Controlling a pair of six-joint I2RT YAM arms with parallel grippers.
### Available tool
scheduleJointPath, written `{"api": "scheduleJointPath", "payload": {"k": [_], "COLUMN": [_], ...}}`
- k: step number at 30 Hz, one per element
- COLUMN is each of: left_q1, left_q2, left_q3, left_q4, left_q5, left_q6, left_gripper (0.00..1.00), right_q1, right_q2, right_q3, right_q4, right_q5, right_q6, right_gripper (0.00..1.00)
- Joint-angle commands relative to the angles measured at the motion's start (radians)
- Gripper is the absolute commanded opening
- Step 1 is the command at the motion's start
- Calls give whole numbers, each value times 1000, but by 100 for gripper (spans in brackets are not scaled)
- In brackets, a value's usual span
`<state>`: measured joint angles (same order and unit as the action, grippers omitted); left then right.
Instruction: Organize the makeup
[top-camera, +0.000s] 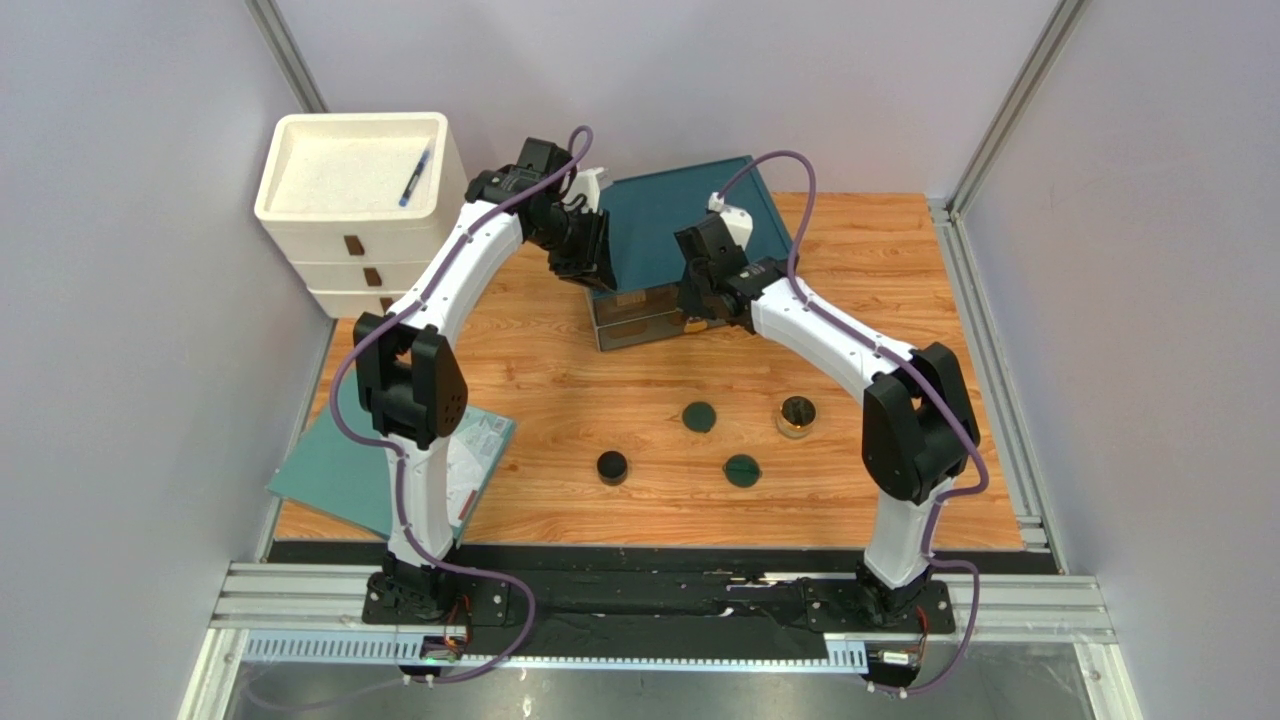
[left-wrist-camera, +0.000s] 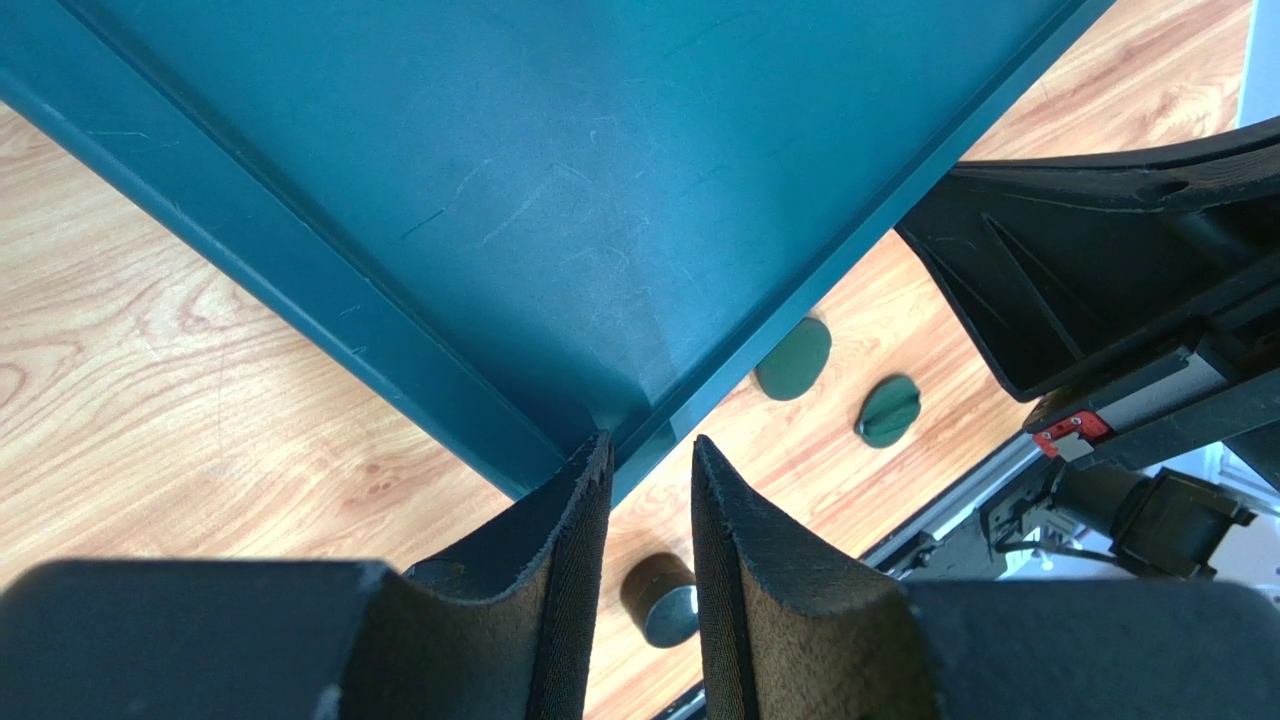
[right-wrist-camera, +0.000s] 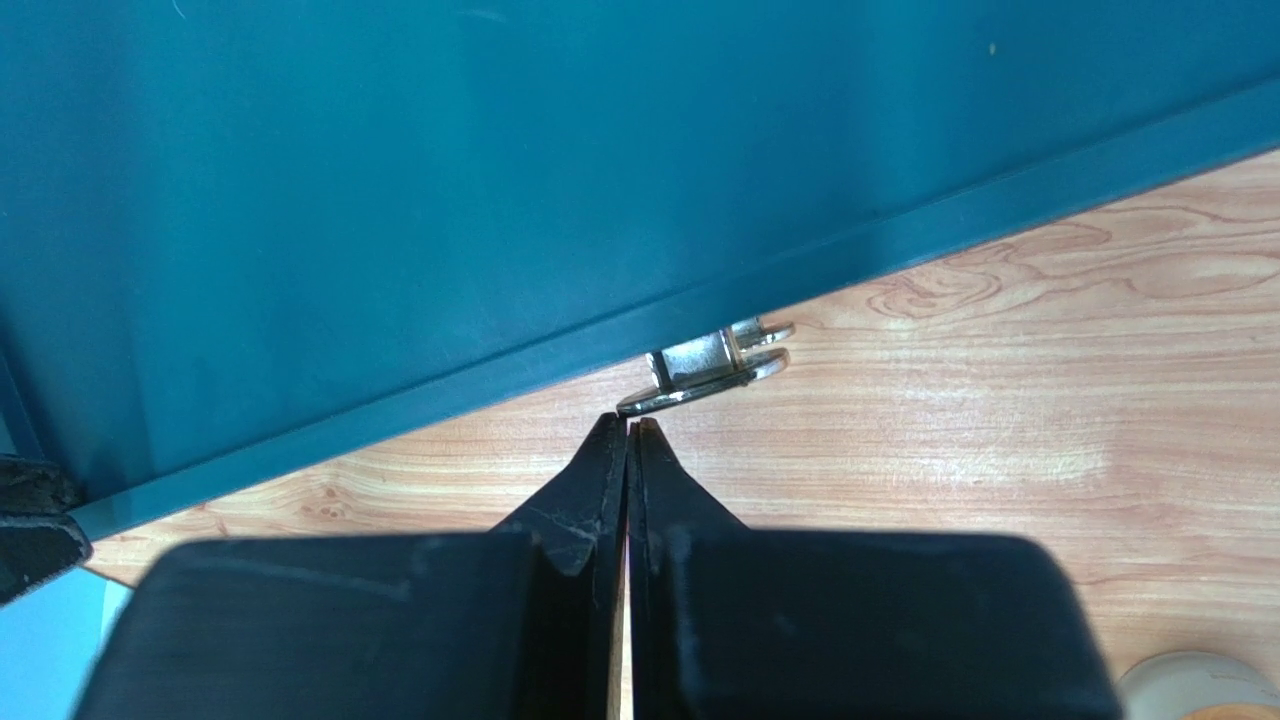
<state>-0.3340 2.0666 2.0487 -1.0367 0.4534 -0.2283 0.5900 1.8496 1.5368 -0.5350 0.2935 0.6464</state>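
Loose makeup lies on the wooden table: a black round jar (top-camera: 612, 468), two dark green discs (top-camera: 697, 417) (top-camera: 741, 471) and a gold-rimmed compact (top-camera: 796, 416). Behind them stands a case (top-camera: 639, 318) of drawers with a flat teal top. My left gripper (top-camera: 583, 255) is at the top's left corner. In the left wrist view it (left-wrist-camera: 649, 447) is open, the top's corner (left-wrist-camera: 624, 428) just past the fingertips, and the jar (left-wrist-camera: 664, 597) shows through the gap. My right gripper (right-wrist-camera: 628, 426) is shut and empty, its tips right under a drawer's metal handle (right-wrist-camera: 706, 368).
A white drawer unit (top-camera: 353, 203) stands at the back left with a blue pen (top-camera: 415, 176) on top. A teal booklet (top-camera: 376, 465) lies at the left, near the left arm's base. Grey walls close in both sides.
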Motion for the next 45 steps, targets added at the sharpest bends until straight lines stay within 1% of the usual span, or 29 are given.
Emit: {"api": "scheduleJointPath", "payload": {"k": [1,5,6,8,9,10,11,12,14,17,22,28,31,34,41,45], "left_q1": [18,18,18,20,18,20,20,18,20,20,20,20,20,20,18,21], "left_q2": [6,10,13,15,18,18,20,18,17,9,-5,-7,-7,-5,-3,-3], "left_q3": [-58,-55,-55,-53,-51,-53,-55,-56,-59,-73,-96,-102,-107,-111,-131,-133], "left_q4": [-226,-221,-220,-220,-218,-218,-217,-217,-215,-209,-198,-200,-200,-197,-187,-189], "left_q5": [-147,-145,-145,-137,-137,-136,-133,-134,-131,-131,-128,-136,-134,-134,-131,-136], "left_q6": [69,67,66,64,64,63,63,63,63,60,55,61,61,61,61,64], "left_gripper": [35,35,35,35,35,35,35,35,35,35,35,35,35,35,35,35], "right_q1": [-10,-12,-18,-32,-51,-61,-70,-87,-105,-136,-176,-208,-222,-226,-228,-229], "right_q2": [-82,-200,-246,-279,-288,-297,-297,-296,-276,-236,-176,-139,-122,-104,-29,-1], "right_q3": [-68,-248,-336,-423,-458,-521,-543,-562,-602,-618,-596,-583,-603,-604,-572,-534], "right_q4": [46,128,182,254,317,345,395,420,476,520,566,587,673,720,768,750], "right_q5": [-8,-56,-80,-117,-157,-175,-197,-226,-257,-312,-370,-378,-398,-410,-433,-441], "right_q6": [45,162,233,306,341,404,426,446,502,541,556,604,660,685,739,734], "right_gripper": [0,0,0,4,15,24,40,46,55,57,58,58,57,56,55,54]}}
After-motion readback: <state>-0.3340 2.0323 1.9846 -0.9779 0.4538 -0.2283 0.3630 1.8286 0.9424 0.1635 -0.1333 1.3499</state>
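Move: The lower drawer's knob lies some 8 cm below the right hand and about 2 cm ahead; the upper drawer's knob is right at its shut fingertips, roughly 2 cm ahead and 1 cm right of the hand. The glass jar stands about 11 cm back and 14 cm right of this hand, the nearer green pad about 11 cm back and 1 cm left. From the left hand the lower knob is some 11 cm right, 1 cm ahead and 11 cm down. The right hand comes away from the shut upper drawer's knob, drawing back about 7 cm and a little right while sinking, and its fingers open a bit over halfway. Still sinking, to nearly 9 cm below where it began, it then comes forward again by some 6 cm towards the lower drawer's knob, the wrist rolling about 45 degrees left side up and turning somewhat clockwise, until the open fingers stand just short and to the right of that knob, not yet around it. ##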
